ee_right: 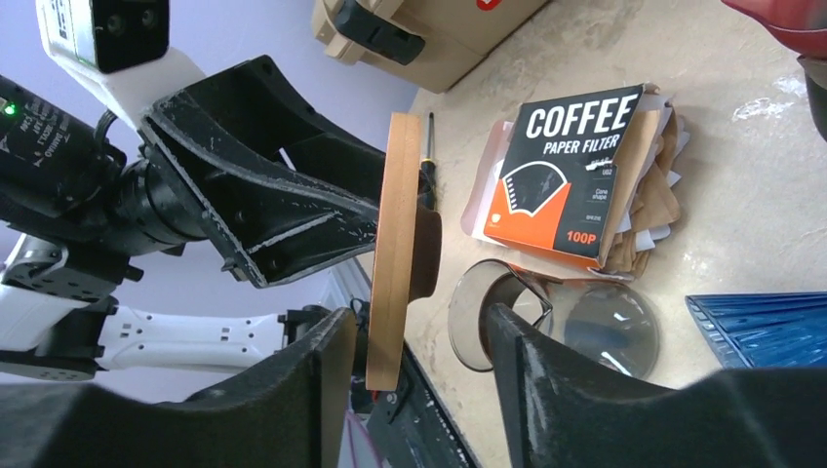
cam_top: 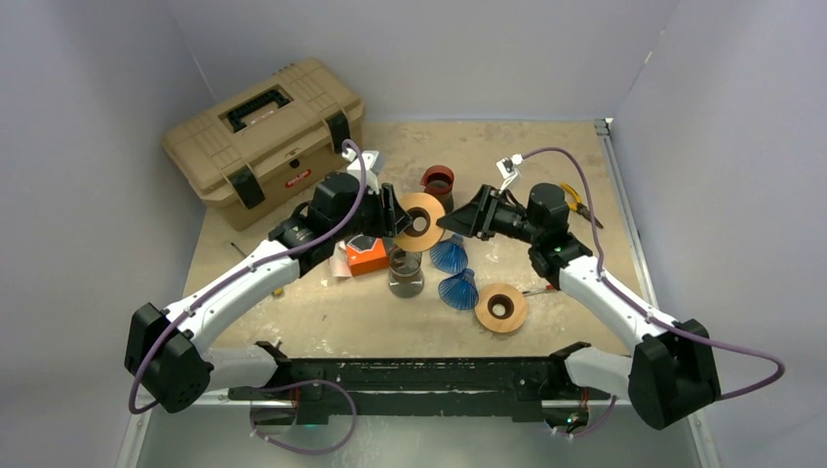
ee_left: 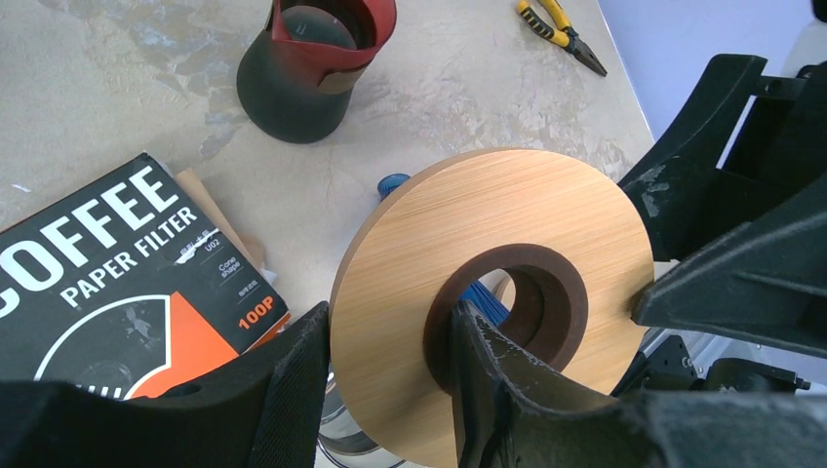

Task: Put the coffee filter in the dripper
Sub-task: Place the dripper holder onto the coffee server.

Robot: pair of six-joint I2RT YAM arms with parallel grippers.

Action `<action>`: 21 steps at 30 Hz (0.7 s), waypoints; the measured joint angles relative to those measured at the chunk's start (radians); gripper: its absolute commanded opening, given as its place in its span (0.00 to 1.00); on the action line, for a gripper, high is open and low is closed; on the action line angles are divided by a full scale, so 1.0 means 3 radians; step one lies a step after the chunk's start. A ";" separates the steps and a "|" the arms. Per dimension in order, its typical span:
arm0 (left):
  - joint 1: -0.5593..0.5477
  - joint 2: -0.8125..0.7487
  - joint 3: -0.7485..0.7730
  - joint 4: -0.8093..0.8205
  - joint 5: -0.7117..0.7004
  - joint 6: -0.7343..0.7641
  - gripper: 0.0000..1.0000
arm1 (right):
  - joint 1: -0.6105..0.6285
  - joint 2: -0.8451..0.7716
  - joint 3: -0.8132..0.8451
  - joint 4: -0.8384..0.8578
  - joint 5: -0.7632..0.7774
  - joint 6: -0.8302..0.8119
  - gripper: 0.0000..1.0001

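My left gripper point(ee_left: 390, 317) is shut on a wooden dripper ring point(ee_left: 497, 224), one finger on its outer rim and one through its dark centre hole. It holds the ring point(cam_top: 419, 222) upright above the table. My right gripper point(ee_right: 419, 317) is open and straddles the ring's far edge point(ee_right: 390, 244), with gaps on both sides. The coffee filter box point(ee_right: 566, 171) lies on the table, brown paper filters point(ee_right: 649, 205) spilling from it. Two blue cone drippers point(cam_top: 450, 255) point(cam_top: 458, 290) lie beside a glass server point(cam_top: 406, 273).
A second wooden ring point(cam_top: 500, 307) lies near the front right. A dark mug with a red rim point(cam_top: 438, 182) stands behind the held ring. A tan toolbox point(cam_top: 263, 132) fills the back left, and yellow pliers point(cam_top: 575, 200) lie at the back right.
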 measured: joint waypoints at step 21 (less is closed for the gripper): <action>-0.0024 0.0018 0.0000 0.0099 0.0042 -0.0088 0.73 | 0.0015 0.0173 0.0056 0.0134 -0.0107 0.0092 0.00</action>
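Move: The right hand's open fingers already straddle the near rim of the dripper holder, whose middle lies about 5 cm to its left and 1 cm ahead, at about the same height. The coffee server stands some 8 cm left and 2 cm back, 18 cm below; the red-topped pot is 17 cm straight ahead, and the farther blue cone 4 cm ahead and 2 cm right. From the left hand, which still grips the holder, its middle lies about 4 cm right. Leftward by only about 1 cm, the right hand eases farther over the dripper holder's rim, rising a little and sinking back, while its fingers close from over half open and pinch the flat disc from both faces. The left hand stays in place holding the other side until that grip is made, then opens its fingers to let go. ##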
